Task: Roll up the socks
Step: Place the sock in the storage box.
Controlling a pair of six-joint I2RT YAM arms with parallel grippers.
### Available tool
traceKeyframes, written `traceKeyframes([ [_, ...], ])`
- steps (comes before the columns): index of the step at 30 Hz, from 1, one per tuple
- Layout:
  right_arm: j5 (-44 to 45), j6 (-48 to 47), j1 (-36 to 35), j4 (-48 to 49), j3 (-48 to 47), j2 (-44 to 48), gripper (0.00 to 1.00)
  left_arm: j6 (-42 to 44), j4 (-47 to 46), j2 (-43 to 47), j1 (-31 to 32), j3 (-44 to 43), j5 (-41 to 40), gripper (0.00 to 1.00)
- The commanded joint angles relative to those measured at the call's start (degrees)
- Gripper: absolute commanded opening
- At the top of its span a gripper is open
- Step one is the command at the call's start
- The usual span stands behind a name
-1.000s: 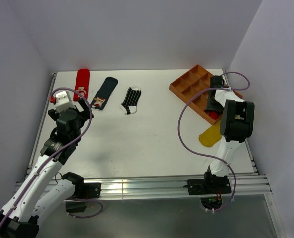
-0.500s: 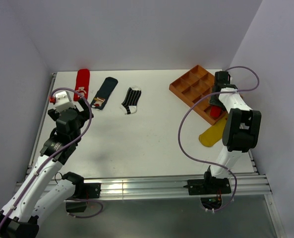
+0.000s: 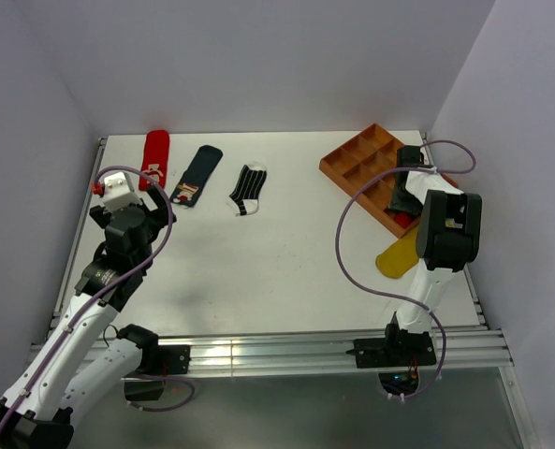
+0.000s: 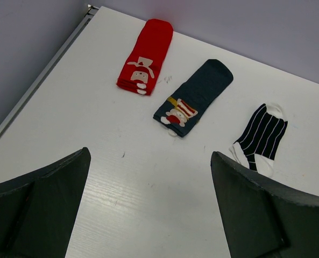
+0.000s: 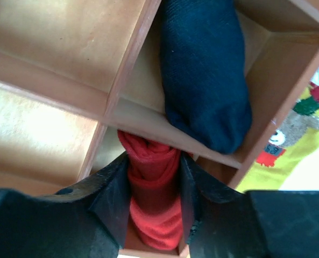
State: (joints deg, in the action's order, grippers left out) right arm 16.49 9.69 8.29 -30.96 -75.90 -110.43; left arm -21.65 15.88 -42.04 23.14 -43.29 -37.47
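Three socks lie flat at the back left: a red sock with white marks (image 3: 155,157) (image 4: 146,55), a navy sock with a patch (image 3: 197,174) (image 4: 194,97) and a black-and-white striped sock (image 3: 248,188) (image 4: 261,134). My left gripper (image 4: 150,158) hovers open well short of them, holding nothing. My right gripper (image 3: 406,201) (image 5: 154,161) is shut on a rolled red sock (image 5: 155,204), down in a compartment of the wooden tray (image 3: 357,159). A rolled navy sock (image 5: 205,70) fills the neighbouring compartment. A mustard yellow sock (image 3: 397,254) (image 5: 288,145) lies flat beside the tray.
The tray's dividers (image 5: 121,70) stand close around my right fingers. A metal rail (image 3: 80,224) runs along the table's left edge, and walls enclose the left, back and right sides. My right arm's purple cable (image 3: 343,243) loops over the table.
Half a second ago my right wrist had swung toward the back of the tray; it is down again where it was a second ago. The left arm and flat socks have not moved.
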Motion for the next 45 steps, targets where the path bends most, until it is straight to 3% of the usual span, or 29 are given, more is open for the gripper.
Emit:
traceKeyframes([
  [1,2.05,1.47,0.58,-6.21,-1.97,-2.51,0.45,0.99,-1.55,0.65,0.24,0.22,-0.14,1.00],
  [15,-0.84,0.15,0.49,-4.72,-0.65,-0.22,0.57,1.08,-1.55,0.65,0.24,0.22,-0.23,0.99],
  [31,-3.66,-2.31,0.49,-9.64,-3.20,1.45,0.63,1.08,-1.47,0.65,0.24,0.31,0.03,0.99],
  [36,-6.20,-3.10,0.58,-10.52,-3.91,2.41,0.70,1.08,-1.47,0.56,0.24,0.22,0.30,1.00],
  [45,-9.71,-1.96,1.02,-8.69,-4.00,3.91,0.70,1.08,-1.38,0.64,0.24,0.31,0.12,0.99],
])
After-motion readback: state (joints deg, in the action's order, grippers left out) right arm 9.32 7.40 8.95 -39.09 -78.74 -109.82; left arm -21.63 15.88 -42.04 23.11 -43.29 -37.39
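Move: The red rolled sock already stands in the storage box's near corner compartment, right between the right hand's fingertips, its middle about 1 cm below the hand point. The navy rolled sock lies some 7 cm ahead and 4 cm to the right in the next compartment; an empty compartment is about 5 cm ahead and 6 cm left; the yellow sock lies on the table about 8 cm back and 1 cm right. From the left hand, the red sock is roughly 11 cm ahead, 66 cm right and 24 cm below. Settling barely half a centimetre lower, the right hand spreads its fingers from under half open to about three-quarters, letting go of the red sock in its compartment. As they widen it eases about 2 cm left and 1.5 cm back, rising about a centimetre late on and tilting its left side up some 5–10 degrees; the right-hand finger stays close against the sock's edge. ##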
